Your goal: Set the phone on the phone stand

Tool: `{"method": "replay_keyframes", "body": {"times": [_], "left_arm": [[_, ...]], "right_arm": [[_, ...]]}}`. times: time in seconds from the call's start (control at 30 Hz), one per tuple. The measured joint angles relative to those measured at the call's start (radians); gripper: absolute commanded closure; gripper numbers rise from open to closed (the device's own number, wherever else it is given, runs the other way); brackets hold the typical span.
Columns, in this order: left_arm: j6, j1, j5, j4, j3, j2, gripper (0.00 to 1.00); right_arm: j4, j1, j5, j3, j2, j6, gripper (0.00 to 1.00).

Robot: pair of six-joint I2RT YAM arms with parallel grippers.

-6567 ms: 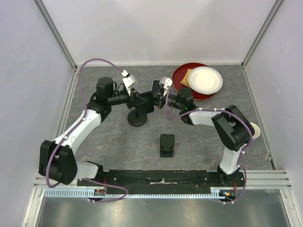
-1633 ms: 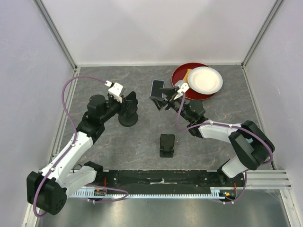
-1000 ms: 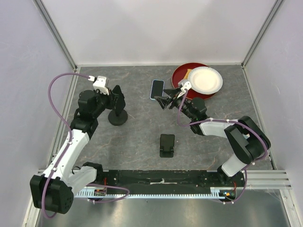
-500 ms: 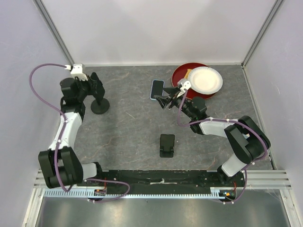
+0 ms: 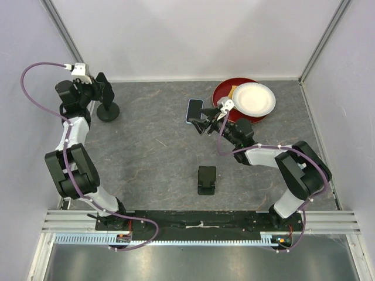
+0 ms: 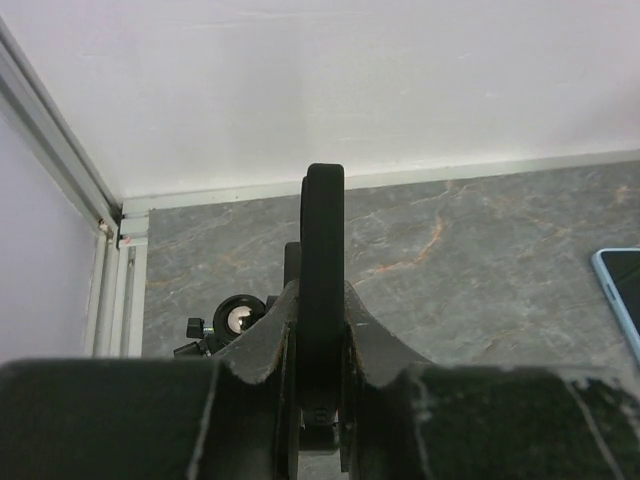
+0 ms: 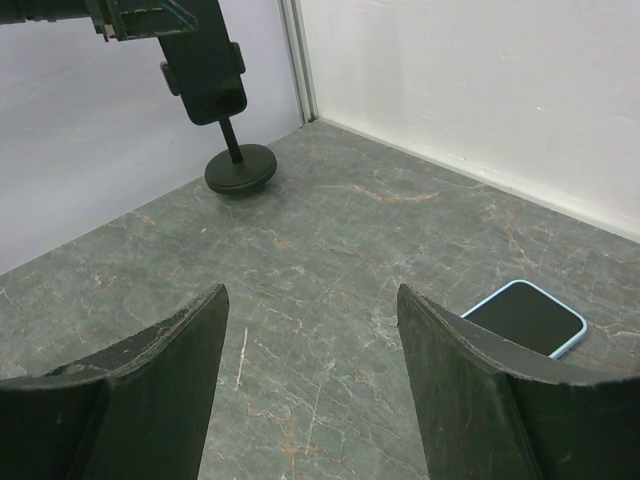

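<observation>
The phone [image 5: 194, 110], dark screen in a light-blue case, lies flat on the grey table left of the red plate; it also shows in the right wrist view [image 7: 524, 318] and at the right edge of the left wrist view [image 6: 622, 290]. My left gripper [image 5: 101, 92] is shut on the upright black plate [image 6: 324, 240] of a phone stand whose round base [image 5: 108, 112] rests at the far left corner. The stand also shows in the right wrist view [image 7: 240, 166]. My right gripper [image 5: 202, 124] is open and empty, just in front of the phone.
A second small black stand [image 5: 206, 178] sits near the table's middle front. A red plate [image 5: 222, 93] carrying a white plate [image 5: 254, 98] stands at the back right. White walls and aluminium posts close in the table; a paper cup [image 5: 317, 161] sits at the right edge.
My left arm has swung the round-based stand from the table's middle to the far left corner. My right gripper has let go near the phone and stayed there, open.
</observation>
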Motion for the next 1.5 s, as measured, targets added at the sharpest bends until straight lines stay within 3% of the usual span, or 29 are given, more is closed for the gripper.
{"method": "replay_keyframes", "body": {"times": [0.9,0.93,1.03,1.13,1.17,1.2,1.33,1.5], "left_arm": [[0.072,0.093,0.111,0.022,0.160,0.220,0.96],[0.072,0.095,0.111,0.022,0.160,0.220,0.94],[0.069,0.100,0.110,0.022,0.160,0.220,0.63],[0.062,0.108,0.105,0.039,0.160,0.220,0.47],[0.059,0.113,0.103,0.056,0.163,0.220,0.30],[0.055,0.117,0.100,0.075,0.168,0.220,0.25],[0.030,0.130,0.085,0.116,0.175,0.216,0.10],[-0.009,0.134,0.066,0.162,0.153,0.199,0.08]], "right_arm": [[0.042,-0.032,-0.102,0.041,0.077,0.066,0.25],[0.042,-0.033,-0.105,0.042,0.077,0.069,0.25],[0.045,-0.034,-0.108,0.045,0.078,0.072,0.24],[0.048,-0.034,-0.111,0.048,0.078,0.074,0.25],[0.048,-0.034,-0.112,0.048,0.078,0.074,0.25],[0.048,-0.034,-0.113,0.048,0.078,0.074,0.25],[0.048,-0.034,-0.113,0.048,0.079,0.074,0.24],[0.048,-0.034,-0.115,0.048,0.079,0.074,0.24]]}}
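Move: At the far left of the table, the set-down spot for the stand with the phone already in it lies roughly 5 cm ahead, 5 cm left and 21 cm below the left hand, which grips the phone's edge. The left rail runs some 7 cm farther left of that spot. The blue phone lies about 39 cm to the right of the left hand, 3 cm ahead. From the right hand the spot is about 18 cm ahead, 48 cm left and 16 cm down. Lowering phone and stand together by about 3 cm, the left hand keeps its pinch on the phone and eases them leftward, some 5 cm, and a little forward towards the left rail. It pauses there, then the fingers open wide and let go of the phone while the hand drifts a bit farther left and rises about 4 cm, tipping slightly up. ##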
